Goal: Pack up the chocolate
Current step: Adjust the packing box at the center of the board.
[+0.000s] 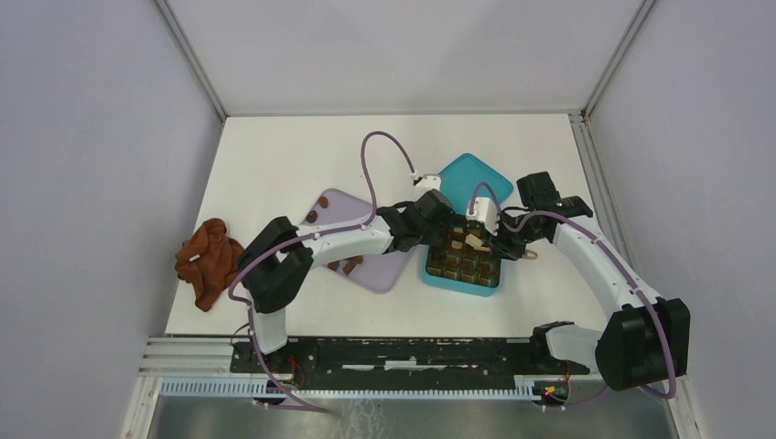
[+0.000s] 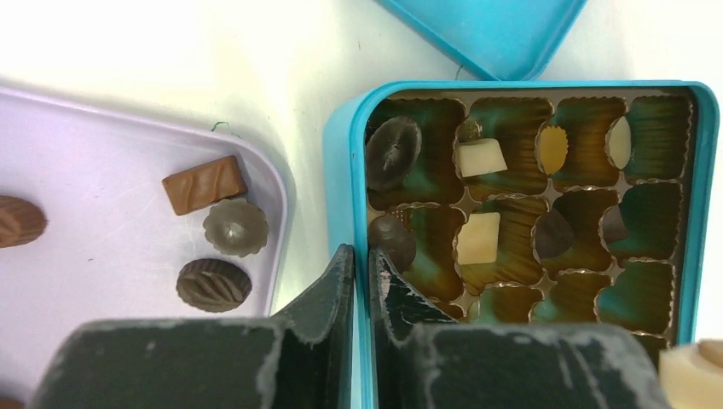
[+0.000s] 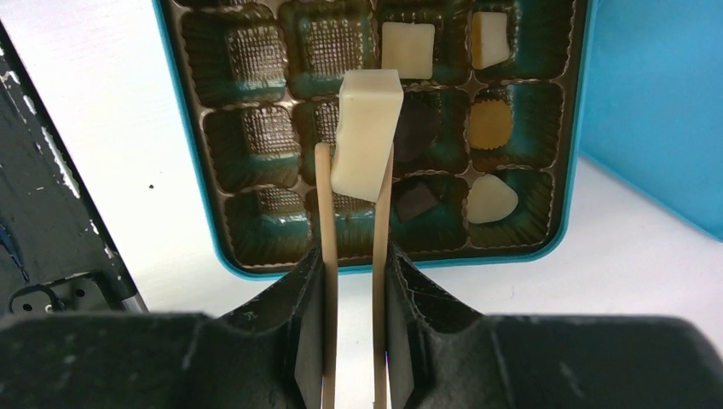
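The teal box (image 2: pixel 345 170) lies open, and several chocolate pieces sit in its brown cells, among them a dark round one (image 2: pixel 393 152) and a white one (image 2: pixel 480 158). My left gripper (image 2: pixel 361 253) is shut on the box's left wall, one finger outside and one inside. My right gripper (image 3: pixel 356 256) is shut on thin wooden tongs (image 3: pixel 325 204). The tongs pinch a cream-white chocolate block (image 3: pixel 367 132) above the box's middle cells. More chocolate lies on the lilac tray (image 2: pixel 102 153): a mid-brown bar (image 2: pixel 205 184), a fluted round (image 2: pixel 235 227) and a dark oval (image 2: pixel 214 285).
The teal lid (image 1: pixel 471 178) lies behind the box (image 1: pixel 458 285). The lilac tray (image 1: pixel 384 274) sits just off the box's left side. A rust-brown cloth lump (image 1: pixel 209 259) rests near the table's left edge. Both arms meet over the box.
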Robot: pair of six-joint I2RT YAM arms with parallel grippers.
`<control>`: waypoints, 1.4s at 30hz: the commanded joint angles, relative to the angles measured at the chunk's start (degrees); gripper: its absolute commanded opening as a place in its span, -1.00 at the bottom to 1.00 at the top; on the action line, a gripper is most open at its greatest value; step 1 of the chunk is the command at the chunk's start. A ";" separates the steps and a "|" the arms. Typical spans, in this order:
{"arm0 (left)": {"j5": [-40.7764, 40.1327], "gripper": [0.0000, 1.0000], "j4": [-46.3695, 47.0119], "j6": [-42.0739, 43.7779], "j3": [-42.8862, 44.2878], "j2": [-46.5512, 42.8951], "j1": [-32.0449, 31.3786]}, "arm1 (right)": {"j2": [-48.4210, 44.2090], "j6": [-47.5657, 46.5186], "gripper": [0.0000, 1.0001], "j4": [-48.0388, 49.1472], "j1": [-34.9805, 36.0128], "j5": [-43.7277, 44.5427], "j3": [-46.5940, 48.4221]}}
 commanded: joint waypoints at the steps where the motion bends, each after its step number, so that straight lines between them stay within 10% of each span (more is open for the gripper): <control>1: -6.96 -0.96 9.06 5.35 -3.66 -7.53 -1.86 | 0.04 -2.65 -0.72 -1.33 -0.28 -2.08 2.27; 31: -0.47 -0.94 19.69 1.23 -5.55 -0.63 -0.92 | 4.28 1.95 -0.73 -0.19 -0.02 -2.21 -0.17; 38: -2.92 0.12 15.95 -0.38 -6.39 -4.95 -0.91 | 5.69 2.96 -0.73 -0.09 1.54 -0.45 -0.48; 42: -5.42 0.25 12.12 -0.50 -7.02 -10.44 -0.91 | 6.76 4.05 -0.72 -0.05 2.76 0.65 0.42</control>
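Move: The left fingers already pinch the packing box's left wall; the box's middle is about 7 cm to the right, 3 cm back and slightly below them. The lilac tray is centred some 17 cm left, level with the hand, and the teal lid about 12 cm ahead and 9 cm right, both roughly 5 cm lower. From the right hand, the box's middle is about 8 cm left, 1 cm back and 8 cm below; the white chocolate in its tongs is some 5 cm left, 1 cm ahead and 6 cm below. The left hand, shut on the box's left wall, rises about 2.5 cm while easing back and left and tipping its fingers some 10 degrees outward, pauses, then comes down about 3.5 cm and slightly forward and right, where the fingers open wide to let go and the hand starts to rise with the wall standing between them. The right hand keeps its grip on the tongs and white chocolate, first lifting a little and drawing back about 1 cm, then sinking some 3 cm towards the box's compartments. ##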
